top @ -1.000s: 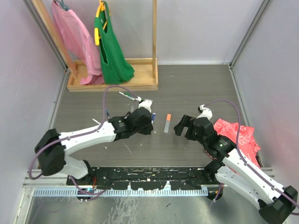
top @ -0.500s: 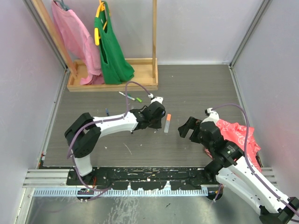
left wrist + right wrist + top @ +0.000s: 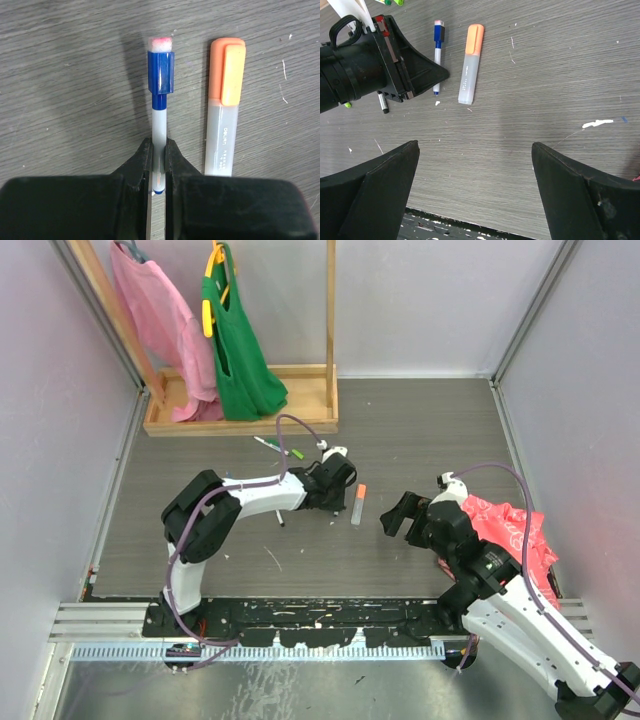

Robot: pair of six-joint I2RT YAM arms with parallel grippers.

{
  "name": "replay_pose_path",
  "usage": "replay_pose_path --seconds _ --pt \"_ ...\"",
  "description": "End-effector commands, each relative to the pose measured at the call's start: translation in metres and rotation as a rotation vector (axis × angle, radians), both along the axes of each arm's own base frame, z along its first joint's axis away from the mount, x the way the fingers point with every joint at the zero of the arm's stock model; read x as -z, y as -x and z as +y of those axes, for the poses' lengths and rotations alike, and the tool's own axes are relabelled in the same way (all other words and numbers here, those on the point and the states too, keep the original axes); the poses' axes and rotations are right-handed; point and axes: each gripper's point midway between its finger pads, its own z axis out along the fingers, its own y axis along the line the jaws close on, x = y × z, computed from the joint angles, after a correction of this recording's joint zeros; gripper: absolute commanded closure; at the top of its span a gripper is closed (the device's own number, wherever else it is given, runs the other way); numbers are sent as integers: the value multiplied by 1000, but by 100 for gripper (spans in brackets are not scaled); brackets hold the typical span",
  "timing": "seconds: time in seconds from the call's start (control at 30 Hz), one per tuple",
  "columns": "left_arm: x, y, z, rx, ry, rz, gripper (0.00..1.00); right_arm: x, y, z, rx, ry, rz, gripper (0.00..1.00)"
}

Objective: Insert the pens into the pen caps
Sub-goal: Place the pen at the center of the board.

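Observation:
My left gripper (image 3: 159, 150) (image 3: 332, 498) is shut on the white barrel of a thin blue pen (image 3: 160, 125) (image 3: 437, 55), low over the table. A dark blue pen cap (image 3: 161, 72) sits on the pen's far end. An orange-capped highlighter (image 3: 225, 105) (image 3: 357, 504) (image 3: 470, 65) lies parallel, just right of it. My right gripper (image 3: 475, 145) (image 3: 400, 515) hangs open and holds nothing, a little right of the highlighter. Two green pens (image 3: 281, 448) lie behind the left gripper. A thin dark pen (image 3: 278, 515) (image 3: 382, 102) lies beside the left wrist.
A red cloth (image 3: 505, 525) lies under the right arm. A wooden rack (image 3: 245, 410) with pink and green garments stands at the back left. Small white scraps (image 3: 597, 122) dot the grey table. Walls close in on three sides.
The left arm has swung right with the blue pen and now rests beside the orange highlighter. The right gripper has drawn back slightly to the right, still open.

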Motion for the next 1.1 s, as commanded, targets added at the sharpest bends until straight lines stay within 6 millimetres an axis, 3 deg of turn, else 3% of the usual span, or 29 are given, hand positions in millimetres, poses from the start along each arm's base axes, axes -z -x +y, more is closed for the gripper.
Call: replay_pose_path --seconds 0.0,0.73,0.9,1.07 --pt "-15 -10 -14 -11 48 -14 92 -7 -5 4 -10 -10 -26 1" --pt "5 4 -10 -2 37 44 76 -4 -4 6 -22 -12 -21 1" --pt "-11 3 -11 2 67 25 73 -4 -4 6 -22 -12 -21 1" --pt "-50 -5 -14 19 124 -25 71 -6 -5 6 -23 -10 -22 1"
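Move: The left hand still pinches the blue-capped pen low on its barrel, just over the board. The spot for the pen is right under the hand, about 1 cm down, with its middle some 3 cm ahead. The orange highlighter lies about 6 cm to the right of the hand and 2 cm ahead, and the black-tipped pen roughly 20 cm to the left and 1 cm ahead. From the right hand the spot is some 15 cm left, 6 cm ahead and 12 cm below. The left hand stays low over the board with its fingers pointing down and forward, and steadily opens them from nearly shut to about a quarter open, letting go of the blue-capped pen. As they part it eases only about 1 cm to the right, towards the orange highlighter, with no real lift or turn, and ends with a finger on either side of the pen's barrel. ##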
